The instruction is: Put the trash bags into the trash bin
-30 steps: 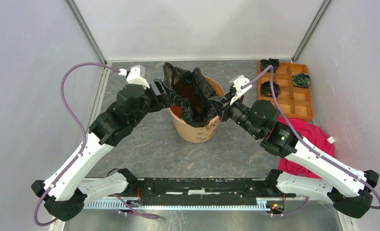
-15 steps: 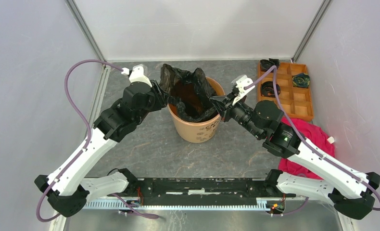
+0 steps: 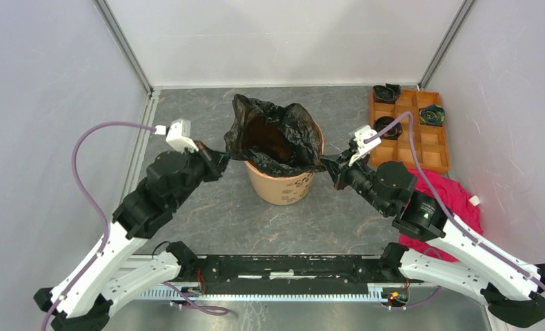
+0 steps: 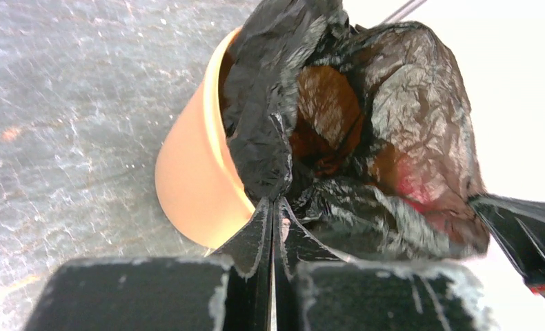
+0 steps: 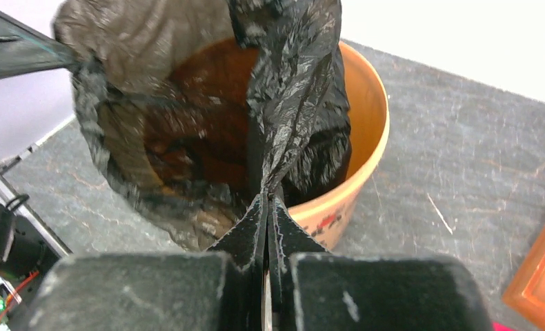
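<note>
The trash bag [image 3: 273, 131], glossy crinkled black film, sits in the round orange trash bin [image 3: 283, 186] at mid-table, its mouth stretched wide above the rim. My left gripper [image 3: 223, 156] is just left of the bin, shut on the bag's left edge. The left wrist view shows film [image 4: 263, 152] pinched at the tips of that gripper [image 4: 273, 201], beside the bin wall [image 4: 194, 179]. My right gripper [image 3: 327, 165] is shut on the bag's right edge. In the right wrist view a twisted strip of bag [image 5: 290, 83] rises from that gripper [image 5: 268, 196] over the bin rim [image 5: 370, 138].
An orange-brown compartment tray [image 3: 421, 148] with small black rolls [image 3: 432, 114] stands at the back right. A pink-red cloth [image 3: 452, 200] lies under the right arm. Enclosure walls close in the left, back and right sides.
The left gripper shut on the bag's left edge and drew back toward the left front. The right arm pulled away to the right. The bag's mouth spread wider.
</note>
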Tool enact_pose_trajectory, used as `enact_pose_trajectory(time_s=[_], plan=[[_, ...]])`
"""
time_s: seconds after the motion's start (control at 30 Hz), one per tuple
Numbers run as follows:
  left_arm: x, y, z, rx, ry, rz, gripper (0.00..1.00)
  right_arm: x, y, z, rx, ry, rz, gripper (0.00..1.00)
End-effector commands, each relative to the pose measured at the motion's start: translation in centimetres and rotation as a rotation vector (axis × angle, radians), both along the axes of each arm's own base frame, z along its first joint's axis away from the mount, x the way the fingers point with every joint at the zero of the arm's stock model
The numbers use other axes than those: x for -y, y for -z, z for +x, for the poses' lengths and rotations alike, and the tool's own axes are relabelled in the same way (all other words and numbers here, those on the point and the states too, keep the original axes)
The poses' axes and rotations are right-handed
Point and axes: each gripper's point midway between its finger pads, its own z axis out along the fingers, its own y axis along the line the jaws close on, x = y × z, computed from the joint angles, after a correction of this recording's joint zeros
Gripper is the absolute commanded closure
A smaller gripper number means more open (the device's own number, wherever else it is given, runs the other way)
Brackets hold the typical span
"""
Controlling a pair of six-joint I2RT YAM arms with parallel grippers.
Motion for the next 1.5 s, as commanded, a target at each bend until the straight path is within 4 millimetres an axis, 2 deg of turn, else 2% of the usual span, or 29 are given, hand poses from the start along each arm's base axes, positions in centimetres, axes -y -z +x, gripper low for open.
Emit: enact_pose_trajectory(time_s=[0.0, 0.17, 0.3, 0.43, 0.67, 0.8, 0.87, 1.03, 1.1, 1.23, 1.3, 1.47], plan=[[1.0, 0.9, -1.4, -0.006, 0.059, -0.118, 0.98, 0.3, 2.9, -0.8, -0.076, -0.007, -0.019, 0.99], [1.1, 4.9, -1.7, -0.09, 0.053, -0.097, 0.98, 0.9, 5.5, -0.2, -0.107, 0.043, -0.088, 0.99], [0.6, 7.5, -1.2, -0.132, 0.021, -0.025, 0.98, 2.9, 7.0, 0.8, -0.143, 0.172, -0.135, 0.99], [-1.0, 7.9, -1.3, -0.126, -0.027, 0.033, 0.98, 3.6, 7.2, 0.7, -0.135, 0.193, -0.116, 0.99], [-1.2, 8.7, -1.2, -0.132, -0.035, 0.057, 0.98, 3.8, 8.7, 0.8, -0.133, 0.199, -0.142, 1.0], [-2.7, 9.0, -1.6, -0.124, -0.072, 0.089, 0.98, 3.9, 9.5, 0.6, -0.121, 0.193, -0.139, 0.99], [-2.4, 9.4, -1.8, -0.126, -0.056, 0.076, 0.98, 3.9, 9.8, 0.7, -0.108, 0.19, -0.142, 0.98], [-1.0, 11.9, -1.1, -0.177, -0.046, 0.066, 0.98, 3.4, 11.8, 1.8, -0.031, 0.177, -0.205, 0.97], [-0.4, 12.3, -0.3, -0.168, -0.045, 0.061, 0.98, 3.4, 11.9, 2.5, -0.005, 0.191, -0.213, 0.96], [-1.2, 11.8, 0.7, -0.175, -0.109, 0.119, 0.98, 3.4, 11.2, 3.5, 0.002, 0.17, -0.169, 0.87], [-1.4, 11.3, 0.5, -0.175, -0.098, 0.143, 0.84, 3.3, 10.8, 3.3, -0.016, 0.126, -0.163, 0.77], [-2.7, 9.0, -1.3, -0.173, -0.065, 0.179, 0.39, 3.0, 8.6, 1.1, -0.044, 0.0, -0.208, 0.47]])
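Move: Each closed gripper holds one side of the trash bag's rim above the trash bin. The bin's middle lies about 9 cm ahead of the left hand, 17 cm to its right and some 20 cm below; from the right hand it is about 10 cm ahead, 11 cm to the left and equally far down. The open bag's middle is roughly 7 cm ahead of the left hand, 15 cm right and 8 cm lower. The wooden tray stands some 30 cm ahead of the right hand and 36 cm to its right, on the table. Still pinching the bag's rim on both sides, the two hands pull it down past the bin's near edge, each sinking about 14 cm; the left halts halfway, tipping some 15 degrees farther down. The right also drifts 4 cm right and, late on, 3 cm forward, its left side dipping. Near the bottom both grippers open nearly halfway and rise slightly, releasing the rim. ##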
